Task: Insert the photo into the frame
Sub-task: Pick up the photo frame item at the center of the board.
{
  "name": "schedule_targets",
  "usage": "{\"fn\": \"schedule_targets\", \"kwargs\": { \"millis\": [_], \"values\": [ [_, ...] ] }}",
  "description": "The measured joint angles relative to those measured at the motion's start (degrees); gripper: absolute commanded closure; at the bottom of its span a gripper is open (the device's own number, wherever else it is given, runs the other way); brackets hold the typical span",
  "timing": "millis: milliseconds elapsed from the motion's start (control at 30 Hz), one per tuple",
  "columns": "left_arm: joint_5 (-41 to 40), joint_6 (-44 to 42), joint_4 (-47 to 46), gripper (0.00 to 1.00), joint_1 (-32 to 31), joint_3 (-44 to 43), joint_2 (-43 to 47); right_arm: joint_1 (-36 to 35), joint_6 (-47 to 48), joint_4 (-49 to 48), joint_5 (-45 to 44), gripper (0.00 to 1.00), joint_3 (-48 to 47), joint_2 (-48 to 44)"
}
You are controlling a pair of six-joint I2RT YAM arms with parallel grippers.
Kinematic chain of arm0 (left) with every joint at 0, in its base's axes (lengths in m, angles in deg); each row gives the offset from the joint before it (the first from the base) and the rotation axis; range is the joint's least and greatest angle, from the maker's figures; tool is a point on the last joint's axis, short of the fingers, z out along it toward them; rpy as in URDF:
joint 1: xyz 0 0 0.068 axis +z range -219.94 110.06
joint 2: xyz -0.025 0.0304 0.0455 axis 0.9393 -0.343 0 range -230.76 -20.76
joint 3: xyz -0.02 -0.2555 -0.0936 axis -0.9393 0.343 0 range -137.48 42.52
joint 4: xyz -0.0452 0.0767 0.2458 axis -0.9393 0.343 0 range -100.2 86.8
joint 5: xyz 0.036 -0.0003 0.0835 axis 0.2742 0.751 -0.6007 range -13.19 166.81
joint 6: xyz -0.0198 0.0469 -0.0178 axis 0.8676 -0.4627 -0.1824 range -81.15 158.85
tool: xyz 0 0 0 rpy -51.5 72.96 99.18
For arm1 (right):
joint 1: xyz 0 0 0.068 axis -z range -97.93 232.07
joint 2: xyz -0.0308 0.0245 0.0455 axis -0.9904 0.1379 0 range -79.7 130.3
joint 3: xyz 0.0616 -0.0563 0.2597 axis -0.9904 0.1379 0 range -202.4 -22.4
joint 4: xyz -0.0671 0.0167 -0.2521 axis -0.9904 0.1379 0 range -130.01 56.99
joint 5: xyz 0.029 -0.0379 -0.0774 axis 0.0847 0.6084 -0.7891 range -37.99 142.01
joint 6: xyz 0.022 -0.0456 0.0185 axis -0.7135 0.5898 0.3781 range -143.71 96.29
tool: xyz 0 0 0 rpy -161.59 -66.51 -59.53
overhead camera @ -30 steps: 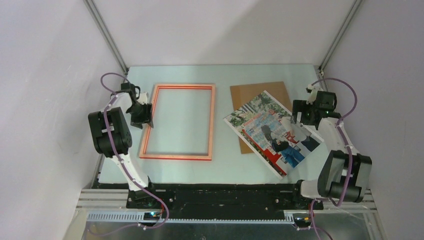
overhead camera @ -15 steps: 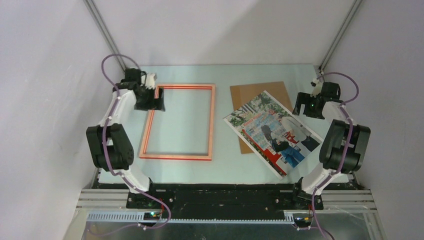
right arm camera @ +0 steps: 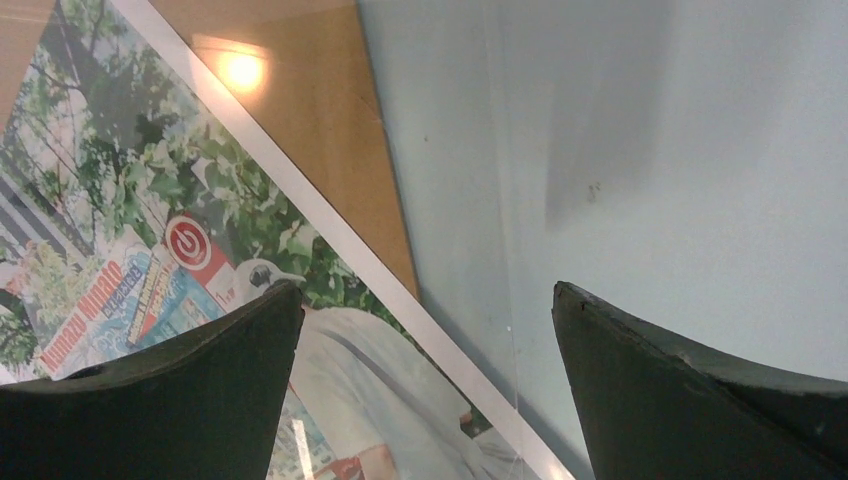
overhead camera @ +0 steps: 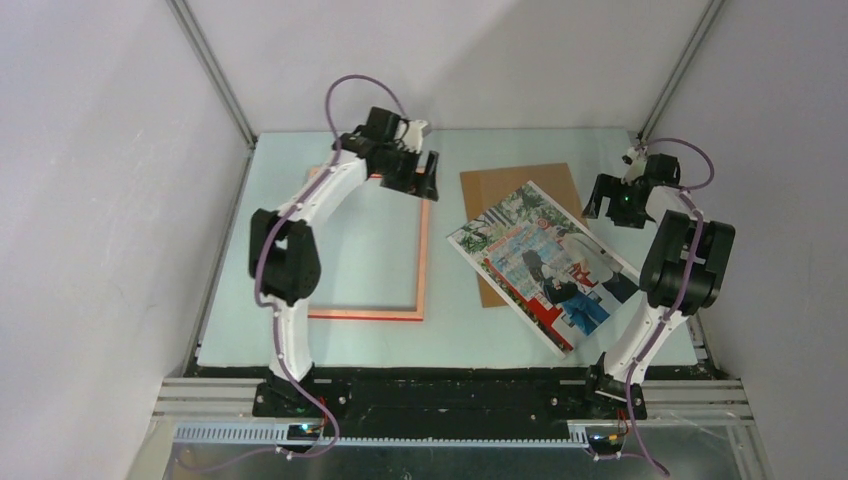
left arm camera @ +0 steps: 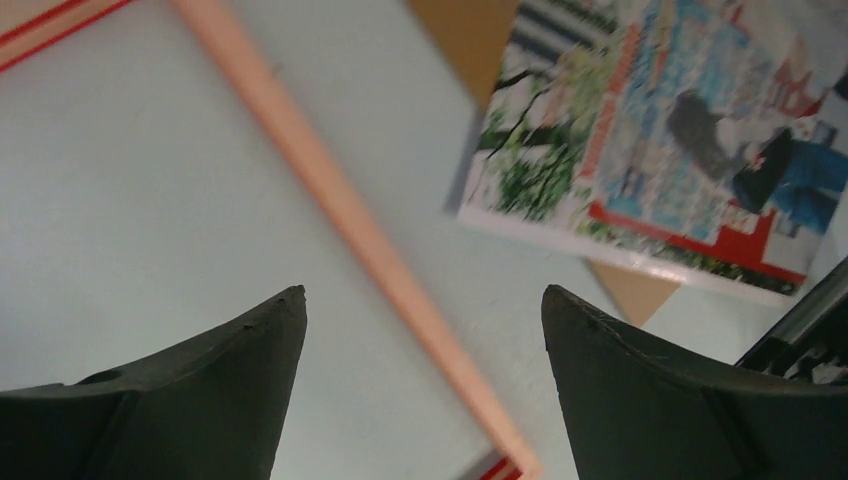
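The frame (overhead camera: 424,250) lies flat on the left half of the table, its pale orange-pink face up with red edges. In the left wrist view one of the frame's rails (left arm camera: 350,225) runs diagonally between my fingers. My left gripper (overhead camera: 418,180) hovers open over the frame's far right corner, holding nothing (left arm camera: 425,300). The photo (overhead camera: 545,262) lies picture side up and skewed on the right, partly over a brown backing board (overhead camera: 520,183). My right gripper (overhead camera: 613,207) is open above the photo's far right edge (right arm camera: 150,220), empty (right arm camera: 428,295).
The brown backing board (right arm camera: 300,120) sticks out past the photo's far side. A faint straight line and a glare spot over the photo and board suggest a clear sheet on top. White walls close in the pale table (overhead camera: 450,335) on three sides.
My left arm swung from the frame's left side across to its far right corner, and its jaws opened wider. My right gripper came down a little and toward the far side.
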Motion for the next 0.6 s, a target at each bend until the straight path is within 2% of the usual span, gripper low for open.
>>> {"fn": "schedule_targets", "kwargs": {
  "millis": [267, 600],
  "values": [
    [3.9, 5.6, -2.1, 0.09, -9.1, -15.5, -14.8, 0.4, -1.2, 1.8, 2.7, 0.03, -5.0, 4.7],
    [6.9, 15.5, -5.2, 0.09, -15.2, -22.6, -23.8, 0.9, -2.5, 6.2, 5.1, 0.04, -12.2, 10.4]
  ]
}}
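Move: The photo's middle lies about 26 cm to the right of the left hand, 14 cm back and 13 cm below; its nearest corner is only some 4 cm right and 5 cm back. The brown board under the photo is centred 22 cm right and 4 cm back of that hand, the empty frame 17 cm left and 7 cm back. From the right hand the photo's middle is about 14 cm left, 14 cm back and 3 cm lower. Rightward, away from the frame, the left hand sweeps about 18 cm towards the photo, sinking 5 cm and easing off as it comes over the photo's far-left part, its fingers still wide open and swinging some 15 degrees to lean farther right. The right hand, still open, edges about 3 cm forward and slightly down beside the photo's far-right edge. ##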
